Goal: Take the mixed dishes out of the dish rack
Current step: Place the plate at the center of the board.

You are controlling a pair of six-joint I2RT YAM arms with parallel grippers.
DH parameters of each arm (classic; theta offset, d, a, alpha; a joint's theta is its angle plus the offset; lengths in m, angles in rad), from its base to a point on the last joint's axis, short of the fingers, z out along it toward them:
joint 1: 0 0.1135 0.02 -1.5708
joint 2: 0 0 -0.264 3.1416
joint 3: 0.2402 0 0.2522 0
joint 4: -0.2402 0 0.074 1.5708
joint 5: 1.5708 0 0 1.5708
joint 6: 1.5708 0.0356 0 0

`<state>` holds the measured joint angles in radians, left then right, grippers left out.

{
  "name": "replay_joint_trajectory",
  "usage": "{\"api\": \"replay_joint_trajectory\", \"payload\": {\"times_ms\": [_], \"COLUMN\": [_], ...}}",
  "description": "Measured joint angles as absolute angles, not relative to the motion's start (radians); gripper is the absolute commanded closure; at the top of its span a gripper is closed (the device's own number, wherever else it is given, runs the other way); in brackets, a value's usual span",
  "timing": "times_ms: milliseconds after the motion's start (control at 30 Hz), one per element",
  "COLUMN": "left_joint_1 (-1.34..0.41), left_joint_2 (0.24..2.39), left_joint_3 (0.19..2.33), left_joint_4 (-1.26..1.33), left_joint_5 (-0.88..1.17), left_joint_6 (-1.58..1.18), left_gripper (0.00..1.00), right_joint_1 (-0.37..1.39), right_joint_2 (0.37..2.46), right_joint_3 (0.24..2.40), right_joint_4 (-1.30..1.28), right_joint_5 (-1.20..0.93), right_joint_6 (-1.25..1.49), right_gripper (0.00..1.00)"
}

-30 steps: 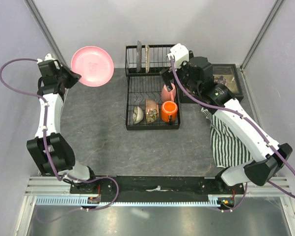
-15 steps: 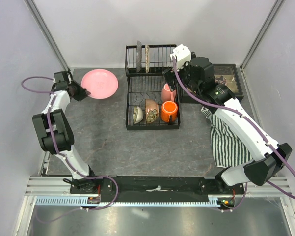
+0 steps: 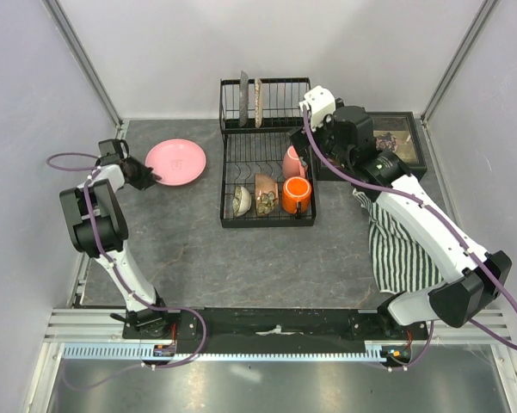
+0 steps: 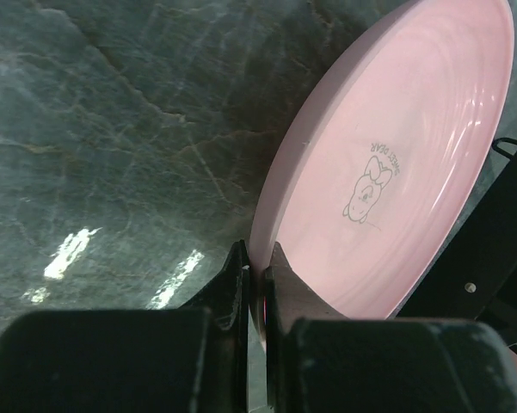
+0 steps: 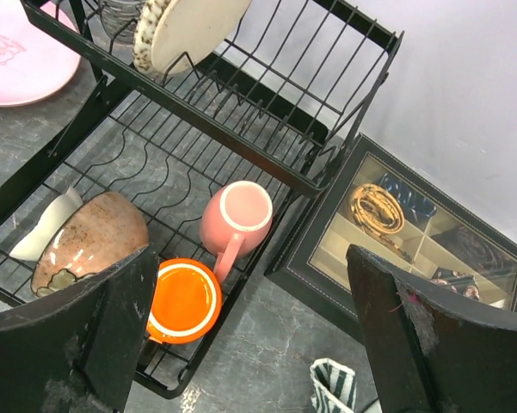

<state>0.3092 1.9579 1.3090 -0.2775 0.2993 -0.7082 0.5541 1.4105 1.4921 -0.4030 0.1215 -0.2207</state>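
The black wire dish rack [image 3: 224, 182] stands at the middle back of the table. A grey speckled plate [image 3: 258, 102] stands upright in its slotted back section. Its lower basket holds a small pale bowl [image 3: 239, 203], a brown bowl [image 3: 266, 194], an orange mug [image 3: 296, 194] and a pink mug [image 3: 294, 161]. Left of the rack, my left gripper [image 4: 256, 258] is shut on the rim of the pink plate [image 4: 396, 155], which is tilted low over the table. My right gripper [image 5: 251, 254] hangs open above the pink mug [image 5: 236, 219] and orange mug [image 5: 183, 301], holding nothing.
A dark compartmented tray [image 3: 404, 142] of trinkets sits right of the rack. A striped cloth [image 3: 400, 245] lies under my right arm. A second, pale plate [image 3: 243, 97] stands beside the speckled one. Walls close in at the back and both sides.
My left arm has brought the pink plate down from high at the back left to low over the table beside the rack. My right gripper drifted slightly right, still open.
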Motion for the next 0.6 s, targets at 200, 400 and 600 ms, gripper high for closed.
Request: {"api": "replay_joint_trajectory", "payload": {"times_ms": [200, 400, 600], "left_joint_1": [0.331, 0.336, 0.337], "left_joint_2": [1.958, 1.958, 1.959], "left_joint_3": [1.292, 1.291, 1.291], "left_joint_4": [-0.270, -0.259, -0.258], "left_joint_5": [0.305, 0.321, 0.324], "left_joint_6": [-0.711, -0.711, -0.711], "left_gripper": [0.93, 0.70, 0.63], "right_joint_1": [0.552, 0.551, 0.550], "right_joint_2": [1.406, 1.406, 1.400], "right_joint_3": [1.479, 1.477, 1.457], "right_joint_4": [-0.397, -0.396, -0.395], "right_joint_5": [0.110, 0.106, 0.107], "right_joint_6": [-0.220, -0.220, -0.220], "right_gripper": [0.02, 0.02, 0.02]}}
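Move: Held by its near-left rim in the left fingers, the pink plate has its middle about 6 cm ahead and 7 cm right of that hand, roughly 1 cm lower, just over the spot where it is to lie. The dish rack's middle is some 37 cm right and 4 cm ahead; the small white bowl in it is about 28 cm right and 8 cm back. From the right hand, the plate lies about 40 cm left, 13 cm ahead and 29 cm below. Easing the already lowered plate about 1 cm to the left, with a slight drift back and down, the left hand carries it the last bit by the rim. Then the hand stays in place with no real wrist turn, and the fingers part from nearly shut to about a third open, letting go of the rim but staying around it. ##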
